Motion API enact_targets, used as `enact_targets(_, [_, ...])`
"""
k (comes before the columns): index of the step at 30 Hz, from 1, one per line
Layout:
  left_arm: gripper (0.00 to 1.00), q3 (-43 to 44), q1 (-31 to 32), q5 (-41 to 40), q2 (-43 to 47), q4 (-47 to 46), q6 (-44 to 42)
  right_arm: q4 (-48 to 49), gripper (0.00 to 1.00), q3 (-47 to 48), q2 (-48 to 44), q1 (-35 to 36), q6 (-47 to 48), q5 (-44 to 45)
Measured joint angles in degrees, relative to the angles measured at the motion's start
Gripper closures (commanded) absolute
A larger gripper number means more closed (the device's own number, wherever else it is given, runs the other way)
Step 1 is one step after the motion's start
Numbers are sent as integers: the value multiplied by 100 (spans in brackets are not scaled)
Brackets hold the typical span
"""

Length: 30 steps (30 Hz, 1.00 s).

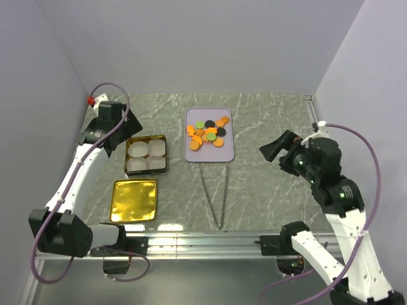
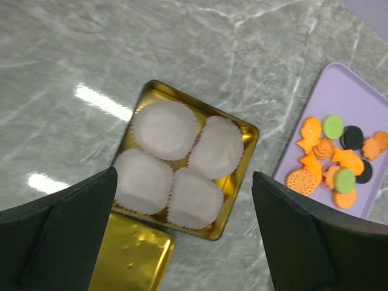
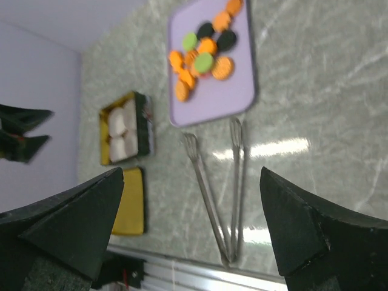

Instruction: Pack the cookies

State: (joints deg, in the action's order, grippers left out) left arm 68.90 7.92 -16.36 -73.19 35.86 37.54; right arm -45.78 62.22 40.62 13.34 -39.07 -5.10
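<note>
The cookies (image 1: pixel 208 132) lie in a loose heap of orange, black and lime green pieces on a lavender tray (image 1: pixel 208 154) at the middle back of the table. They also show in the left wrist view as cookies (image 2: pixel 335 160) and in the right wrist view as cookies (image 3: pixel 203 51). My left gripper (image 1: pixel 127 125) hangs open above the gold tin (image 1: pixel 145 137), with nothing between its fingers (image 2: pixel 79 224). My right gripper (image 1: pixel 275 147) is raised at the right, open and empty, looking down at the tongs (image 3: pixel 233 200).
The gold tin (image 2: pixel 245 131) holds several white paper cups (image 2: pixel 163 127). Its gold lid (image 1: pixel 134 201) lies flat just in front of it. Metal tongs (image 1: pixel 215 194) lie in a V between the tray and the aluminium rail (image 1: pixel 203 241) at the near edge. Walls close in left, right and back.
</note>
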Motion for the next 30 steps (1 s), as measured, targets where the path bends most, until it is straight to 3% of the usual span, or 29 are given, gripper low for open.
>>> enact_targets(7, [1,162,22,-595,553,688,-199,-457,0,153,1021,1115,79,380])
enact_targets(13, [1,-22,22,-581,1207,979,-367,-852,0,570,1709,2011,50,730])
enact_targets(18, [1,-13,22,-791,1241,1451,-247,-951,0,968,2699,2855,144,846])
enact_targets(24, [0,-15,20,-809,1088,1921,-195,-933,0,651,3491,3200,31,542])
enact_targets(30, [0,-216,44,-321,1762,1873,-205,-710,0,356,3895,3427,-57,94])
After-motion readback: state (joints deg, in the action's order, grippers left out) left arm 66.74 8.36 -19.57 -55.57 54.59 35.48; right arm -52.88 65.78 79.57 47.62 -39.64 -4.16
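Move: The tongs lie flat on the table, their middle about 18 cm left of the open right hand, 2 cm back and some 29 cm below. The cookie tray is about 26 cm farther out and 4 cm left of them. From the left hand the tongs are roughly 33 cm right, 16 cm back and 22 cm below; the cupcake box is about 6 cm right and 1 cm ahead, the gold lid some 18 cm straight back, both about 21 cm below. The right hand heads for the tongs, swinging about 15 cm left while dropping some 17 cm and easing back 5 cm, fingertips tipping steeply down as the wrist rolls and turns counter-clockwise, fingers wide open. Meanwhile the open left hand draws back about 10 cm towards the lid's side, bobbing up, down and up again. ##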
